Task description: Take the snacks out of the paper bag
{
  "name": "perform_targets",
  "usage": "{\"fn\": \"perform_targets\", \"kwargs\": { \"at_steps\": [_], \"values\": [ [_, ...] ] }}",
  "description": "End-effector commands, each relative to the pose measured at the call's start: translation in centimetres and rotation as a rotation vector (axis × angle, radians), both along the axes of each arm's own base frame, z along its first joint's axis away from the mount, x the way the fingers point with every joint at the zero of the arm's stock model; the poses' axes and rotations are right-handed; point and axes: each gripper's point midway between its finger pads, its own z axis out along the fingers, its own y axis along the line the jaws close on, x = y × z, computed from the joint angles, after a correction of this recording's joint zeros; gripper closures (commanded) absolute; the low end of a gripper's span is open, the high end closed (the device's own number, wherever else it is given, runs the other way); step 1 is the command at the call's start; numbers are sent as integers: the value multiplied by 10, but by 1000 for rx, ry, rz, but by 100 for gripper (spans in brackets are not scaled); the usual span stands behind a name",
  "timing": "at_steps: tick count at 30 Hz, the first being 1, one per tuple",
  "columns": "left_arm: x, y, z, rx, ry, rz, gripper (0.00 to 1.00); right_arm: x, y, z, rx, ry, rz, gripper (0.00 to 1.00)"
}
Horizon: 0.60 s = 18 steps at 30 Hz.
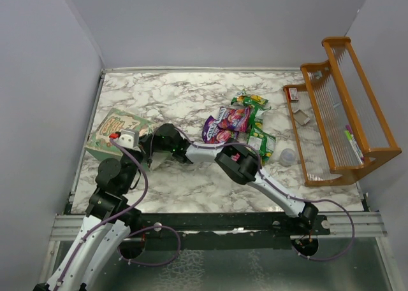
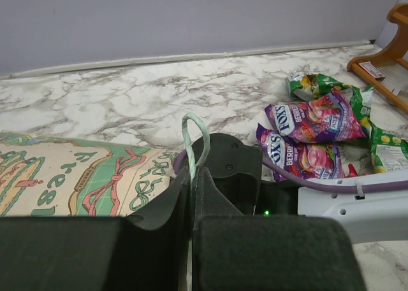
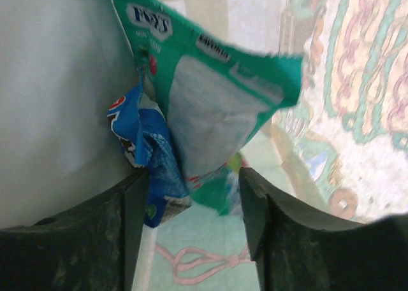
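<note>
The paper bag [image 1: 118,130] lies on its side at the table's left, its printed side [image 2: 76,176] up. My left gripper [image 2: 192,176] is shut on the bag's pale-green cord handle [image 2: 194,135]. My right gripper [image 3: 191,195] is inside the bag and open. A green snack packet [image 3: 217,106] and a blue one [image 3: 143,144] hang between its fingers [image 3: 127,214]. The blue packet touches the left finger; the green one is clear of the right finger. Purple packets [image 2: 312,122] and green packets [image 1: 255,103] lie out on the marble.
An orange wooden rack [image 1: 338,113] stands at the right edge, with a small translucent cup [image 1: 288,156] beside it. Grey walls close in the left, back and right. My right arm [image 1: 236,163] stretches across the table's middle towards the bag.
</note>
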Motion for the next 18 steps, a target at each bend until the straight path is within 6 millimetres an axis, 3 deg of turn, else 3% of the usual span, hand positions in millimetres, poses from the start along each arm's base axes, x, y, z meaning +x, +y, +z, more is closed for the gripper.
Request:
{"fn": "perform_targets", "kwargs": {
  "at_steps": [1,2,8,11,18],
  "values": [
    [-3,-1,14,-15,-51,-12,100,20,-4,-15,-32,-1,-77,57],
    [-3,0,14,-14,-50,-9,100,22,-5,-12,-16,-10,-84,66],
    [-4,1,14,-14,-47,-1,100,32,-12,8,32,-22,-119,88],
    [-3,2,12,-13,-40,2,100,32,-27,17,49,-12,-162,92],
    [6,-12,-3,27,18,-49,100,22,-90,36,86,5,-277,95]
  ]
}}
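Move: Inside the paper bag, the teal packet's middle lies about 4 cm to the right hand's left and 3 cm nearer the base, at fingertip height. The blue packet is some 4 cm left and 2 cm lower. The bag's mouth is roughly 8 cm to the hand's right and 4 cm nearer the base; the purple packets lie about 31 cm right and 4 cm farther out. From the left hand, the teal packet is some 8 cm left, 2 cm back and 15 cm below. Forward by barely 2 cm inside the bag while its open fingers close almost fully, the right hand pinches the lower corner of the teal packet, seemingly catching the end of the blue one too. It then draws back about 5 cm to the right and sinks some 2 cm, turning slightly clockwise, while the left hand stays put with its shut fingers still on the bag's handle. ##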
